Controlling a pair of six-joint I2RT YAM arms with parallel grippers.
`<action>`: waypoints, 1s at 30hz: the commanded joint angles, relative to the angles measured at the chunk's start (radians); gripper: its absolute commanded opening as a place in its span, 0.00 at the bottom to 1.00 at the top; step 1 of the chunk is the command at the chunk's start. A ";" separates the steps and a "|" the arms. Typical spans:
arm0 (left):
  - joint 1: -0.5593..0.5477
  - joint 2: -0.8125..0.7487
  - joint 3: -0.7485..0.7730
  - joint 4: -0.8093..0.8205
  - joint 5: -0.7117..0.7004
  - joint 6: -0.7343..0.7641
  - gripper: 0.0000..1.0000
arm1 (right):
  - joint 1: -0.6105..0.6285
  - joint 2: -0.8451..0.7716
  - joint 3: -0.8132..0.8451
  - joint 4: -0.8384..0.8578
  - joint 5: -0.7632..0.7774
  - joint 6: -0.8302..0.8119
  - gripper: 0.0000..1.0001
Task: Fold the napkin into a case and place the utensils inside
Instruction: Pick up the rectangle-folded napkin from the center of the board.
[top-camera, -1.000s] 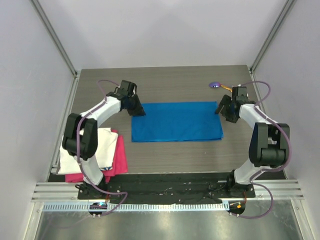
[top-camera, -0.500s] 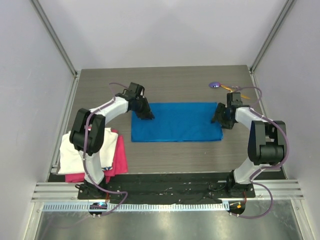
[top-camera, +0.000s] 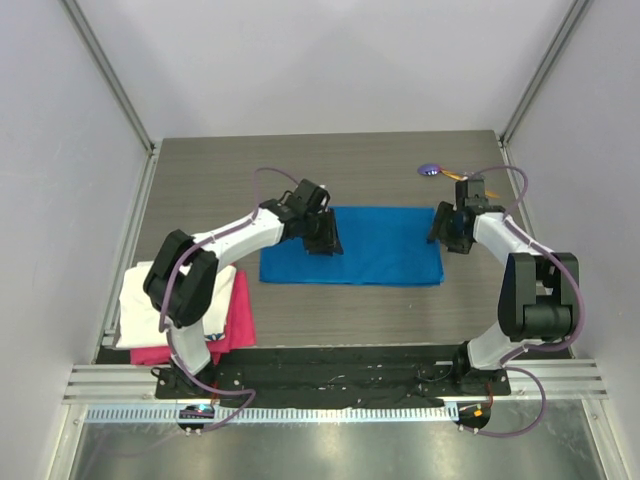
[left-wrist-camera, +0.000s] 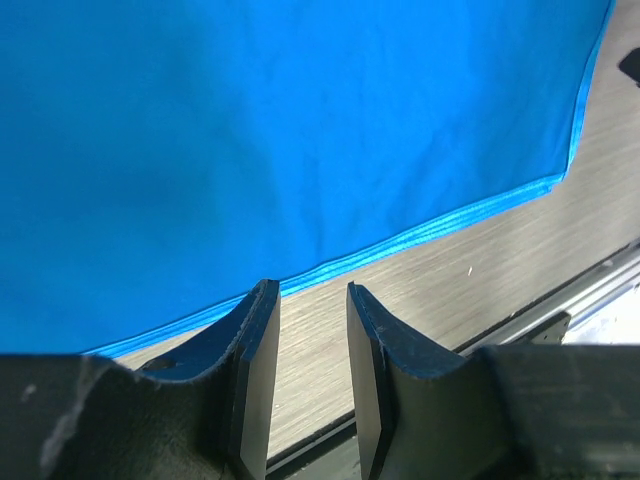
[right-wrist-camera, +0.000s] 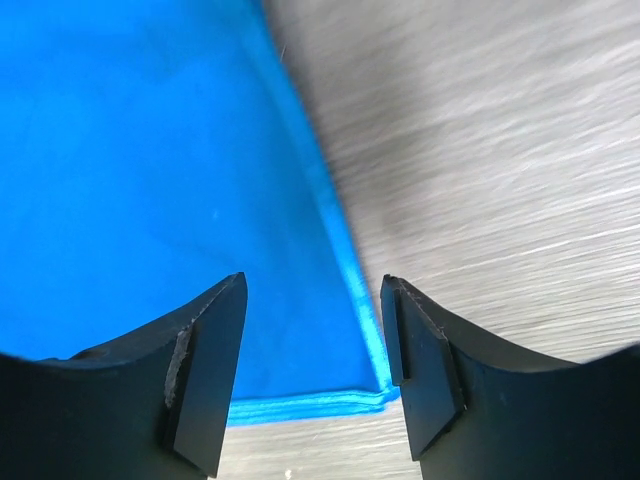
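Observation:
The bright blue napkin (top-camera: 380, 255) lies flat on the table as a wide folded rectangle. It fills the top of the left wrist view (left-wrist-camera: 300, 130) and the left of the right wrist view (right-wrist-camera: 150, 180). My left gripper (top-camera: 326, 241) is over the napkin's left part, open and empty (left-wrist-camera: 305, 292), its tips above the napkin's near hem. My right gripper (top-camera: 447, 232) is open and empty (right-wrist-camera: 312, 285), straddling the napkin's right edge near its corner. The utensils lie at the far right: a purple head (top-camera: 429, 170) and an orange-yellow piece (top-camera: 456, 177) beside it.
A white cloth (top-camera: 175, 295) lies on a pink cloth (top-camera: 240, 315) at the table's left near edge. Metal rails (top-camera: 330, 385) run along the near edge, also at the lower right of the left wrist view (left-wrist-camera: 590, 290). Frame posts and walls stand on both sides.
My left gripper has moved right, from the napkin's far left corner to over its left part. My right gripper has shifted slightly at the right edge. The napkin looks much the same.

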 joint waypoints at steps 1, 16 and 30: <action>0.031 -0.086 0.045 -0.019 -0.032 0.004 0.37 | 0.015 0.006 0.053 -0.025 0.087 -0.059 0.64; 0.161 -0.077 0.043 -0.037 0.072 0.005 0.36 | 0.121 0.126 0.027 0.046 0.171 -0.070 0.61; 0.259 -0.103 -0.044 0.017 0.107 -0.036 0.37 | 0.153 0.212 0.027 0.063 0.174 -0.067 0.35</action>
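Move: The right hand is over the napkin's right edge, whose middle lies about 2 cm to its left, level fore and aft, and 4 cm below; the purple spoon head lies some 22 cm ahead and 3 cm left, the orange utensil about 18 cm ahead and 9 cm right. For the left hand, hovering above the cloth, the napkin's left edge is roughly 19 cm left, 2 cm ahead and 8 cm below, and the napkin's middle 5 cm right and 2 cm ahead. The right hand sinks about 3 cm onto the napkin's right edge while easing 2 cm left and rolling some 10 degrees so its left side dips, then half-closes its open fingers on the edge of the cloth, pinching it as it creeps a little forward. Meanwhile the left hand swings left and forward about 8 cm over the napkin towards its left edge, rising some 4 cm before starting to sink again, turning about 10 degrees counter-clockwise with its fingers kept partly open. ##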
